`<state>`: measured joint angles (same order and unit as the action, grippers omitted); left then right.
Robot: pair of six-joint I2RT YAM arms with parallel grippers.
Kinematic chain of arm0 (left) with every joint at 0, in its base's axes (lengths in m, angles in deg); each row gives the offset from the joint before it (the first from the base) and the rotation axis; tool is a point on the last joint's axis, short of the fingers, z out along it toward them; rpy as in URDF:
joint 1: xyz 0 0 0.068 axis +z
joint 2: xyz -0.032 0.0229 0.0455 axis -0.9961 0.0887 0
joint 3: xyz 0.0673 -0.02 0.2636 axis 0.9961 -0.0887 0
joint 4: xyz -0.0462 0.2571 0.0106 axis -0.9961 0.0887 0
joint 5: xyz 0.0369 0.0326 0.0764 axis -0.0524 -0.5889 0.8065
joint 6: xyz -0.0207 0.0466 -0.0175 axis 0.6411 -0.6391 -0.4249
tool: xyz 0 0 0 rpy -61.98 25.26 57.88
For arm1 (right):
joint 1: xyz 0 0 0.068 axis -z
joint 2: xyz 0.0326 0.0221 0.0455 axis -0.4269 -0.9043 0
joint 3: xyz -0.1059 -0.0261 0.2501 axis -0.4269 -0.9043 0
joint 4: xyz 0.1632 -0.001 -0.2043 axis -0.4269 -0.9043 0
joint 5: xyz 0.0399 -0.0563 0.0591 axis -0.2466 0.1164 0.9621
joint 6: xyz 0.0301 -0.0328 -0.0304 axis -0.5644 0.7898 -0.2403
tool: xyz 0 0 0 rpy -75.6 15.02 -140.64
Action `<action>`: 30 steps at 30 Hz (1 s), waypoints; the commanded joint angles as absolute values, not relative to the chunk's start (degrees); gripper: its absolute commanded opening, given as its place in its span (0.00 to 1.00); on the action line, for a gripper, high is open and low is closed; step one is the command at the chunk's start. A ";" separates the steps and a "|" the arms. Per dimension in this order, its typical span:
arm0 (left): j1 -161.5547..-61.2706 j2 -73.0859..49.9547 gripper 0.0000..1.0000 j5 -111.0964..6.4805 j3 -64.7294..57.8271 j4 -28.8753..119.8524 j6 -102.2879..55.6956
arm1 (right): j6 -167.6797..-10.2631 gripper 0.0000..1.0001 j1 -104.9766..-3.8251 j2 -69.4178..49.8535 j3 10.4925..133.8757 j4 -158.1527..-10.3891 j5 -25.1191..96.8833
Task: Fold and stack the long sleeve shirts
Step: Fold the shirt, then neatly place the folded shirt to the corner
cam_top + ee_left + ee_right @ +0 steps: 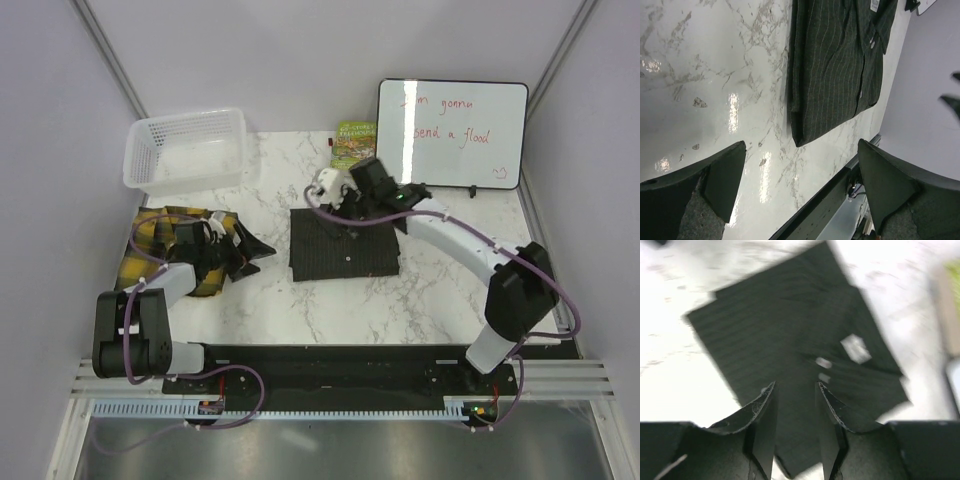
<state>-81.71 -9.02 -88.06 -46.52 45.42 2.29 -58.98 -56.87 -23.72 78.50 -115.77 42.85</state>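
The dark pinstriped long sleeve shirt [343, 243] lies folded in a neat rectangle at the table's middle, collar and buttons up. It also shows in the left wrist view [835, 65] and, blurred, in the right wrist view [790, 330]. The yellow-and-black plaid shirt [150, 245] lies bunched at the left, partly under the left arm. My left gripper [243, 255] [802, 170] hangs wide open above bare marble, pointing toward the dark shirt, with nothing in it. My right gripper [345, 207] [796, 387] hovers over the dark shirt's far edge, jaws apart, with no cloth between them.
A white mesh basket [187, 150] stands at the back left. A whiteboard [452, 132] with red writing and a green booklet [355, 143] lean at the back. The black front rail [825, 200] runs just beyond the left fingers.
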 commanded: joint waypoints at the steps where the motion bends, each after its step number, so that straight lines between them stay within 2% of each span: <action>1: -80.96 -9.89 0.99 -85.44 -43.02 45.92 4.76 | -56.67 0.42 -69.02 -27.13 72.85 -110.85 38.71; 2: -80.96 -9.98 0.99 -85.36 -43.10 45.75 5.20 | -56.49 0.42 -73.48 -27.66 72.75 -109.01 35.65; 8: -80.78 -8.66 0.99 -83.08 -41.79 47.24 6.70 | -57.99 0.41 -83.97 -34.95 74.51 -103.63 28.61; 18: -80.52 -7.96 0.99 -82.19 -40.90 48.91 7.66 | -57.11 0.44 -86.71 -42.08 74.16 -98.62 22.79; 21: -80.52 -7.34 0.99 -82.10 -41.43 48.91 8.19 | -56.06 0.38 -86.97 -43.48 73.98 -98.09 21.65; 23: -80.52 -6.30 0.99 -82.36 -40.91 49.35 7.93 | -55.53 0.28 -86.80 -44.10 73.89 -97.39 19.72; 24: -80.52 -5.85 0.99 -82.89 -40.73 49.44 7.75 | -55.53 0.19 -86.71 -44.01 73.72 -97.13 19.37; 27: -80.52 -4.62 0.99 -83.07 -40.29 49.61 7.93 | -55.96 0.00 -85.92 -42.79 73.45 -96.24 19.63; 30: -80.61 -3.48 0.99 -83.33 -40.03 49.53 7.84 | -56.66 0.00 -85.74 -40.24 73.45 -96.33 21.99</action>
<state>-80.86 -4.82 -83.12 -42.23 49.26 6.38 -56.18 -86.27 -43.72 73.78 -98.77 21.61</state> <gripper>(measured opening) 0.991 0.010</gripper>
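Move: The near-left corner of the dark shirt lies some 15 cm to the right hand's left, 10 cm back towards the base and 15 cm below it. The shirt's collar is about 5 cm ahead and 2 cm left; the near-right corner is 8 cm back and 10 cm right; the book stands some 21 cm ahead. From the left hand the near-left corner is about 6 cm right, 5 cm back and slightly below. Swing the open right gripper left, down and back, away from above the shirt to just short of its near-left corner, turning it some 20 degrees counter-clockwise. Then ease it about 3 cm forward while sinking the last bit, and shut the fingers so the tips pinch that corner. Let the wide-open left gripper shift only about 2 cm forward and slightly left, then settle about 1 cm lower. ##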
